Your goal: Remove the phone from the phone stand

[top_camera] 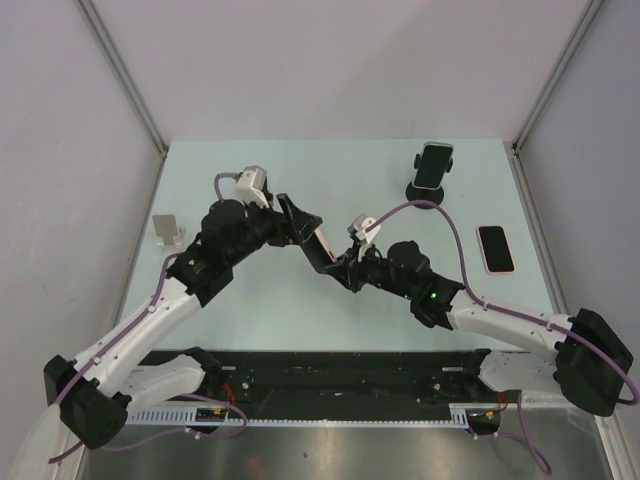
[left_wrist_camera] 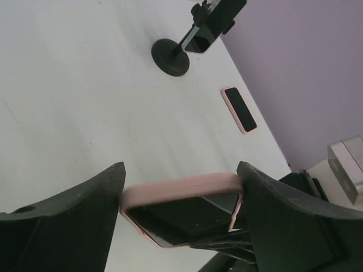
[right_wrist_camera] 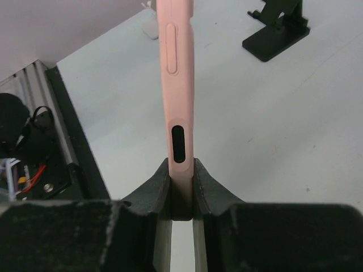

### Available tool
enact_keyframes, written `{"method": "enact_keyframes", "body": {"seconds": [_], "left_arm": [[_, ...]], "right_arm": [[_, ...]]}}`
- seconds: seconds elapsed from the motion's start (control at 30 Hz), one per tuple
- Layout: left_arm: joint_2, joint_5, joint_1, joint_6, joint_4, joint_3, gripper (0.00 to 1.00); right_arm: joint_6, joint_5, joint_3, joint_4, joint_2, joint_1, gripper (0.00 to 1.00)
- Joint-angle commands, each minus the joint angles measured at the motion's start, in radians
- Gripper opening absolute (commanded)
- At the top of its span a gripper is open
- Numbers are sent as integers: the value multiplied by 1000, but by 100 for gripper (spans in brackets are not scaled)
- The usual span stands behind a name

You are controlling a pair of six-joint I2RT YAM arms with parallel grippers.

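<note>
A phone in a pink case (top_camera: 322, 243) hangs in the air over the middle of the table, held from both sides. My left gripper (top_camera: 303, 224) spans its width, and both fingers touch the case (left_wrist_camera: 187, 190) in the left wrist view. My right gripper (right_wrist_camera: 181, 177) is shut on the thin edge of the same phone (right_wrist_camera: 176, 85), which stands up between its pads. An empty black folding stand (right_wrist_camera: 278, 25) shows beyond it. A small pale stand (top_camera: 168, 230) sits at the table's left side.
A black round-base stand (top_camera: 425, 192) at the back right carries a dark phone (top_camera: 434, 164). Another pink-cased phone (top_camera: 495, 248) lies flat near the right edge. The black rail (top_camera: 330, 375) runs along the near edge.
</note>
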State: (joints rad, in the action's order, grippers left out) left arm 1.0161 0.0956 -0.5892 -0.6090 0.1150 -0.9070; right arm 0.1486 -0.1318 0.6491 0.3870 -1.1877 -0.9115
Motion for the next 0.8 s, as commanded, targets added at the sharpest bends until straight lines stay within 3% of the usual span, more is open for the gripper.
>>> {"method": "enact_keyframes", "body": {"seconds": [0.0, 0.17, 0.37, 0.53, 0.77], "left_arm": [[-108, -68, 11, 135, -92, -1, 89], [-204, -166, 14, 233, -92, 42, 100], [-344, -240, 14, 360, -92, 120, 100], [-430, -284, 14, 434, -92, 201, 100], [-470, -316, 14, 488, -95, 243, 100]], "right_arm": [[71, -34, 38, -134, 83, 43, 0], [105, -71, 37, -324, 160, 124, 0], [109, -52, 37, -534, 238, 255, 0], [151, -116, 37, -689, 240, 509, 0], [155, -181, 37, -781, 180, 781, 0]]}}
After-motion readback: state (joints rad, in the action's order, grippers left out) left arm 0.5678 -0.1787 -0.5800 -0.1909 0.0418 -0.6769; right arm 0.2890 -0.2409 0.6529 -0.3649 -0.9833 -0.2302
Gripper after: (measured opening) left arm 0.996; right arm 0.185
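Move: The phone in the air is already gripped at both ends, its middle about 3 cm ahead, 3 cm left and 4 cm above the right hand. The laid phone, which the right hand heads for, lies some 45 cm to that hand's right, 13 cm ahead and 19 cm below; the round phone stand is roughly 33 cm ahead and 28 cm right, the emptied black stand 26 cm ahead and 21 cm left. From the left hand the laid phone is about 51 cm right and 7 cm ahead. The phone passes wholly to the right hand: the left fingers spread fully and come free of it as that hand goes about 10 cm left, tipping up and rising before sinking partway back. The right fingers keep their pinch on its end and carry it some 22 cm right, towards the laid phone, lowering it and edging slightly forward, while they tip down and swing clockwise, each roughly 30 degrees. ##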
